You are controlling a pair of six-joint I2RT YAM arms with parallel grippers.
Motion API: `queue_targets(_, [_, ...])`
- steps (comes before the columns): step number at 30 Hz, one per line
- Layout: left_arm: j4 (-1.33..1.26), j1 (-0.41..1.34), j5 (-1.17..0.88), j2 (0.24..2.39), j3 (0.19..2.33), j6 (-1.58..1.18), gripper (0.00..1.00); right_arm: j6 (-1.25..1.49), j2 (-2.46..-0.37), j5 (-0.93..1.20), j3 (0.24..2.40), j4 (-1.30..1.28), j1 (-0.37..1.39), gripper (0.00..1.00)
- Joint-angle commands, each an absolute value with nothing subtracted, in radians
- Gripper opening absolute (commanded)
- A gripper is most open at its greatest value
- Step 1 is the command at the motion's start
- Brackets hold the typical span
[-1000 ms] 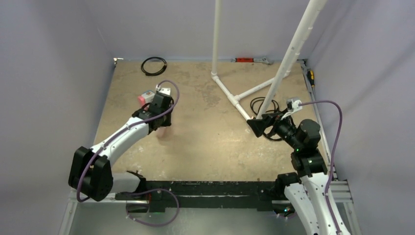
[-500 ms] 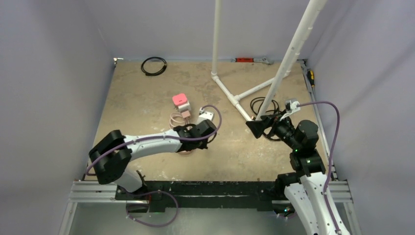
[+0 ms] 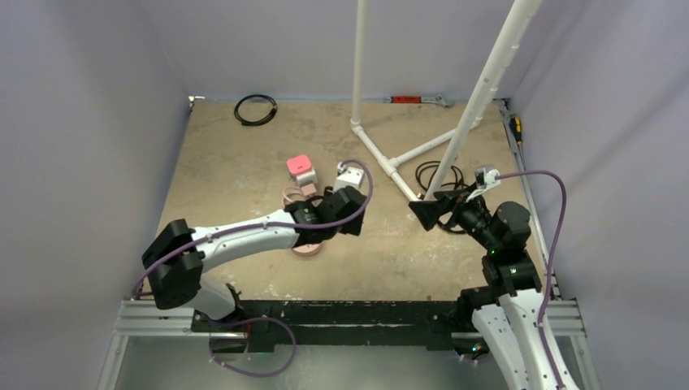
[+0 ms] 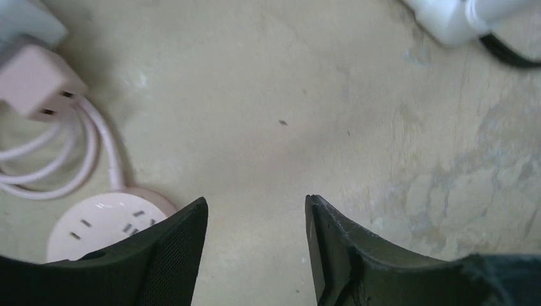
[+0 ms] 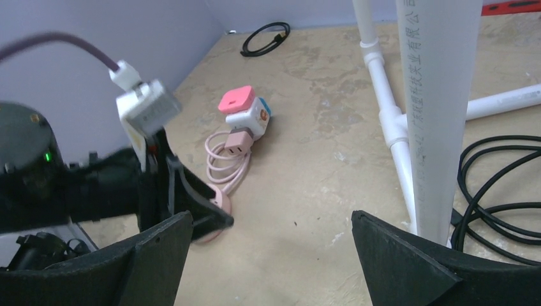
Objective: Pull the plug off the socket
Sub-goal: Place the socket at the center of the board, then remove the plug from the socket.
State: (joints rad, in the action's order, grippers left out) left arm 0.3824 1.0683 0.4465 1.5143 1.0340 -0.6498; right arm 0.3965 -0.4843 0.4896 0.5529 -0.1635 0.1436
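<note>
The socket (image 3: 306, 176) is a small white-grey cube with a bright pink cap, lying mid-table. The plug (image 3: 309, 188), pale pink, rests against the cube's near face, and its thin pink cable coils toward me. In the left wrist view the plug (image 4: 35, 81) lies far left under the socket's corner (image 4: 22, 22). The right wrist view shows socket (image 5: 250, 120) and plug (image 5: 237, 141) together. My left gripper (image 3: 335, 230) hovers right of them, open, with bare floor between its jaws (image 4: 255, 204). My right gripper (image 3: 424, 211) stands wide open and empty (image 5: 271, 217), farther right.
A round pink disc with holes (image 4: 102, 223) lies just left of my left fingers, at the cable's end. White PVC pipes (image 3: 382, 154) rise from the table at centre right. Black cable coils lie at the back (image 3: 255, 108) and beside the pipes (image 3: 431, 172).
My left arm swung from the far left to mid-table, and its jaws went from shut to apart. The socket and plug now lie farther right. The right arm stayed put.
</note>
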Motion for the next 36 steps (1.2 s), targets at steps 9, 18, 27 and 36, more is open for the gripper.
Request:
queue_targets(9, [0.241, 0.667, 0.503, 1.406, 1.061, -0.569, 0.95, 0.422, -0.479, 0.509, 0.517, -0.092, 0.144, 0.99])
queue_targets(18, [0.111, 0.570, 0.543, 1.581, 1.061, -0.620, 0.99, 0.376, -0.468, 0.496, 0.502, -0.121, 0.143, 0.99])
queue_targets(27, [0.016, 0.552, 0.549, 1.640, 0.999, -0.651, 0.99, 0.362, -0.503, 0.513, 0.490, -0.094, 0.143, 0.99])
queue_targets(36, [-0.049, 0.532, 0.507, 1.731, 1.020, -0.645, 0.98, 0.364, -0.539, 0.516, 0.474, -0.061, 0.144, 0.99])
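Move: The pink-and-white socket stands about 20 cm ahead of the left gripper, 14 cm to its left and some 7 cm below. Its pink plug block sits about 6 cm nearer the base and 1 cm to the right of the socket; the round pink outlet lies level with the gripper, 13 cm to its left and 9 cm down. From the right gripper the socket is roughly 22 cm ahead, 27 cm left and 21 cm below. Swing the empty left gripper forward about 18 cm and left 14 cm towards the pink-and-white socket, arching up some 6 cm and then sinking about 9 cm to hang close over the socket's near side. On the way spread the fingers from half to fully open and turn the wrist some 30 degrees counter-clockwise. Let the open right gripper sink about 3 cm. ##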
